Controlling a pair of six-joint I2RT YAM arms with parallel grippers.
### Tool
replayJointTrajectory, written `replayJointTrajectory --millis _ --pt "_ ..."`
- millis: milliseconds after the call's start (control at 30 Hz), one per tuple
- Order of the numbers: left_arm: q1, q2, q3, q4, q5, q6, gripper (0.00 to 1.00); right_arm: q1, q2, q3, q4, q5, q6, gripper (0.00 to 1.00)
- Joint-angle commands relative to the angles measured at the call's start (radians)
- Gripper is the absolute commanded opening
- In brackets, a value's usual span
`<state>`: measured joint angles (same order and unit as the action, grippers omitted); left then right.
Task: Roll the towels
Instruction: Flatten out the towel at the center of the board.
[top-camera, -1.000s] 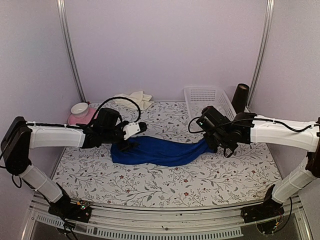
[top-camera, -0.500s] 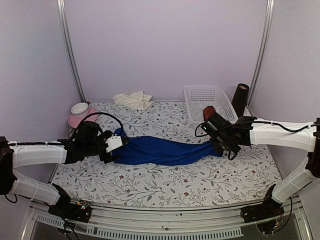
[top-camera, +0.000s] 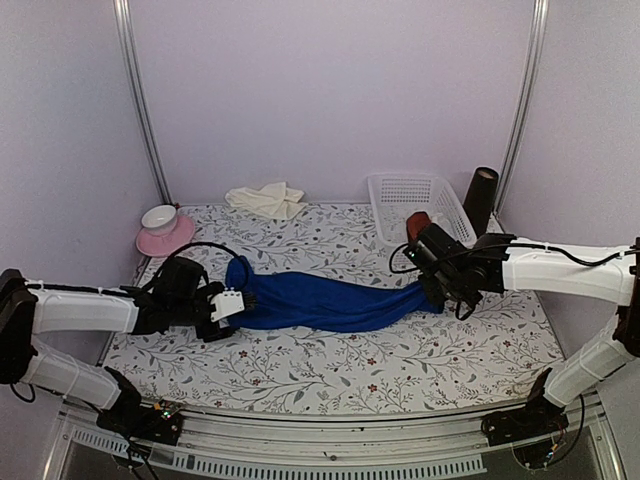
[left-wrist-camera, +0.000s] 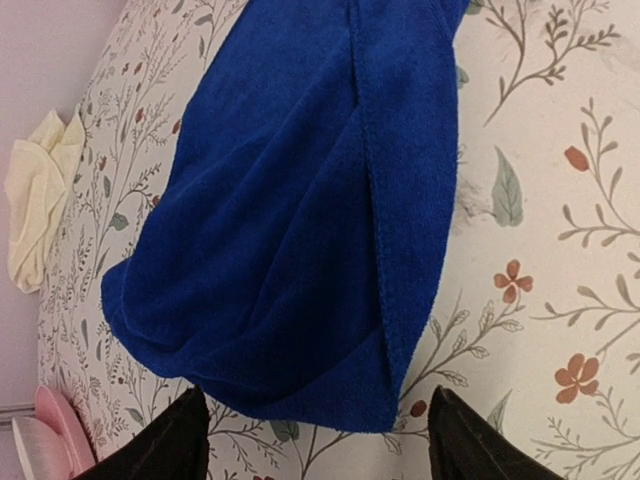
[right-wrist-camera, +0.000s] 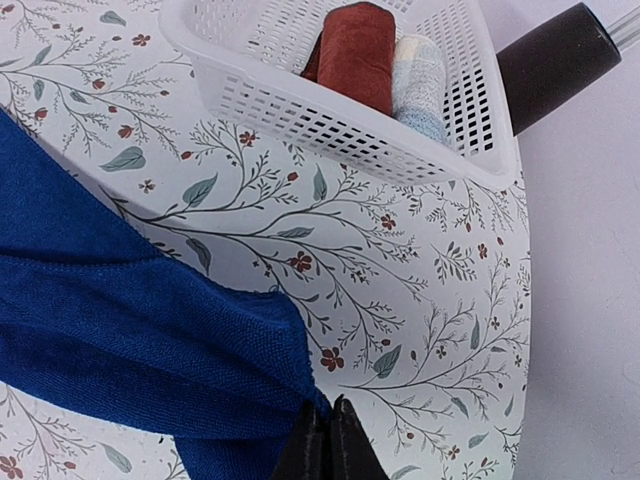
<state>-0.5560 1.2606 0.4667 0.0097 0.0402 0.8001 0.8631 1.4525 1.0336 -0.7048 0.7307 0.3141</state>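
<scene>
The royal blue towel (top-camera: 320, 300) lies stretched in a long band across the middle of the table. My right gripper (top-camera: 438, 298) is shut on its right corner, the fingers pinching the blue towel (right-wrist-camera: 120, 340) at the tip of the right gripper (right-wrist-camera: 325, 440). My left gripper (top-camera: 222, 305) stands open at the left end. The folded end of the blue towel (left-wrist-camera: 290, 230) lies flat just ahead of the left gripper (left-wrist-camera: 315, 450), its edge reaching between the spread fingertips (left-wrist-camera: 185, 440) ungripped. The cream towel (top-camera: 265, 198) lies crumpled at the back wall, also showing as the cream towel (left-wrist-camera: 35, 195).
A white basket (top-camera: 415, 190) stands at the back right; in the right wrist view the basket (right-wrist-camera: 350, 120) holds a dark red roll (right-wrist-camera: 355, 50) and a pale blue roll (right-wrist-camera: 420, 70). A dark cylinder (top-camera: 481, 195) stands beside it. A pink plate (top-camera: 165, 238) with a white bowl (top-camera: 160, 217) sits back left.
My left gripper moved down and toward the near left, still open. The towel lies about as long and straight as before. The right gripper shifted slightly right, still holding.
</scene>
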Motion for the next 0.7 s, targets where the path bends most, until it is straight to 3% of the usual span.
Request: replayJointTrajectory --millis 0,133,233,467,567,667 --pt "0.003 0.042 -0.024 0.005 0.001 0.002 0.74 -0.003 -0.005 -0.006 0.033 -0.012 -0.013 0.03" --pt "0.002 0.071 -0.033 0.042 -0.034 0.000 0.72 -0.002 -0.001 -0.008 0.039 -0.020 -0.016 0.03" --pt "0.003 0.099 -0.041 0.098 -0.072 -0.021 0.63 -0.002 0.000 -0.011 0.044 -0.025 -0.015 0.03" --pt "0.003 0.148 -0.035 0.173 -0.147 -0.062 0.24 -0.003 0.006 -0.014 0.049 -0.034 -0.022 0.03" --pt "0.005 0.139 -0.016 0.155 -0.164 -0.080 0.01 -0.003 0.009 -0.014 0.055 -0.034 -0.029 0.03" --pt "0.016 0.099 0.015 0.118 -0.177 -0.090 0.00 -0.004 0.005 -0.014 0.077 -0.041 -0.054 0.03"
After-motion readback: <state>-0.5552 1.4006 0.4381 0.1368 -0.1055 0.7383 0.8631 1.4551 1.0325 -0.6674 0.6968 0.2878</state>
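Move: The blue towel's near-left corner lies almost between my open left fingers, about 4 cm below them, 1 cm ahead and 1 cm to their left. The towel's far-left corner is roughly 15 cm ahead and 3 cm left of that hand; the pink plate with its bowl is some 30 cm ahead and 22 cm left. From my right hand, which already grips the other end, the near-left corner lies about 40 cm to the left, level in reach and some 13 cm lower. I sink my left hand about 3.5 cm onto the blue towel's near-left corner. As I shut the wide-open fingers I ease forward and left some 2 cm, turning the wrist slightly counter-clockwise, and pinch the corner. My right hand keeps its raised hold on the other end, drifting barely 1 cm left. ##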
